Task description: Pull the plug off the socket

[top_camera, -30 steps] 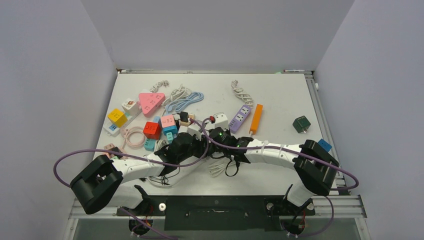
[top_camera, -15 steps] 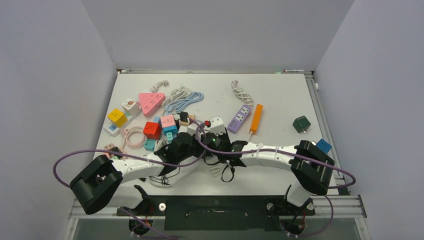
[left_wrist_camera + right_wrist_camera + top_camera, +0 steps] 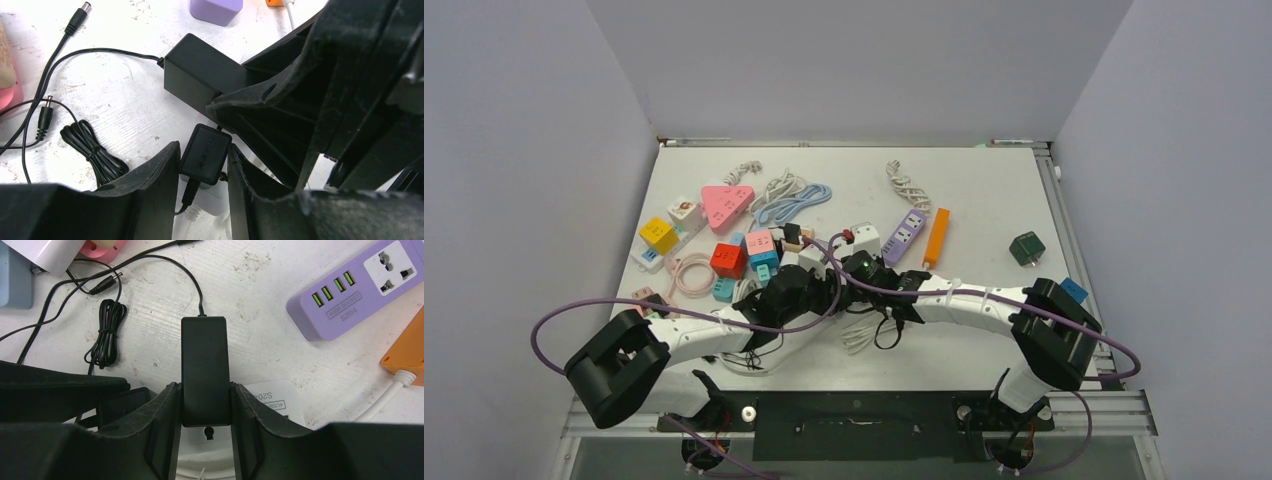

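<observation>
A long black plug stands over the white socket strip, and my right gripper is shut on its sides. One socket hole shows just below the plug's near end; whether its pins are still in, I cannot tell. In the left wrist view that plug lies behind a smaller black plug seated on the white socket strip. My left gripper is shut on the smaller one. From above, both grippers meet at the table's middle, the left gripper beside the right gripper.
A purple power strip and an orange strip lie just behind my right gripper. Coloured cube sockets and a pink triangle socket crowd the left. A bundled black cable lies nearby, a green cube far right.
The right arm shifted a little left and nearer, then came back to about where it was a second ago. Both grips have stayed the same.
</observation>
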Tool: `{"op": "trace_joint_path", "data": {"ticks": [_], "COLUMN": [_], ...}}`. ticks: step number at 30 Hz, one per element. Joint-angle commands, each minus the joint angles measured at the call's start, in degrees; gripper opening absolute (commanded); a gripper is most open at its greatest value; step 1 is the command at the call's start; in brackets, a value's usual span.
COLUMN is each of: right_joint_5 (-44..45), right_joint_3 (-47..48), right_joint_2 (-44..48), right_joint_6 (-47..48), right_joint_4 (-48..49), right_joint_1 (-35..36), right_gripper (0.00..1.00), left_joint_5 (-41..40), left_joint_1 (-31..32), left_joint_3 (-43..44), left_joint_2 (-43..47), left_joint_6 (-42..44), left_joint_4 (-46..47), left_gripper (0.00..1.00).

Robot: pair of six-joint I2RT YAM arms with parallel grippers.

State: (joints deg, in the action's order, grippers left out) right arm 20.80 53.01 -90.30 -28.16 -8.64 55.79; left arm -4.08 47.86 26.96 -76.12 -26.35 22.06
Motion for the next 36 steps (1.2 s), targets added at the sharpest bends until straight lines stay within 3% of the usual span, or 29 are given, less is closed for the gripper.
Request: {"op": "trace_joint_path", "data": {"ticks": [1, 12, 23, 36], "right_joint_5": [5.67, 18.38, 12.59, 13.21], "right_joint_3": [0.64, 3.75, 1.45, 0.29], "right_joint_2": [3.88, 2.34, 4.06, 15.54], "right_joint_6": [-0.89, 5.87, 3.42, 3.59], "right_joint_4": [5.57, 3.97, 5.67, 1.66], "right_joint_1": [0.05, 8.13, 4.77, 0.53], "right_gripper": [0.05, 0.05, 0.05, 0.05], "left_joint_5": [-3.83, -3.92, -3.99, -6.69], "left_joint_1": [-0.34, -0.39, -0.31, -0.99], "left_joint_3": [-1.56, -1.13, -1.16, 0.69], "left_joint_2": [-2.50, -3.23, -3.31, -0.48], "left_joint_6": [1.30, 1.22, 1.13, -2.45], "left_joint_4": [-11.16, -11.51, -11.52, -13.39], "left_gripper": [0.00, 0.00, 0.00, 0.00]}}
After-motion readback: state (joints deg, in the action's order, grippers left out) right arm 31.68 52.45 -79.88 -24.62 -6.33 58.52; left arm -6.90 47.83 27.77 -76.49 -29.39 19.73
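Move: My right hand already grips the big black adapter, whose plug sits in the white strip's outlet about 4 cm beneath my fingertips and 1 cm ahead. The small black adapter in my left hand is some 6 cm left of there and 3 cm back; the purple strip lies roughly 14 cm ahead and 10 cm right, the orange strip 14 ahead and 17 right. From my left hand the outlet lies about 3 cm ahead, 6 cm right and 4 cm down. I ease my right hand about 1 cm back, then lift the big adapter by some 2 cm while tipping my fingertips up about 10 degrees, pause there, and draw it up off the white strip to about 8 cm in all, drifting slightly forward and right. My left hand stays almost in place, still pinching the small adapter on the strip. ##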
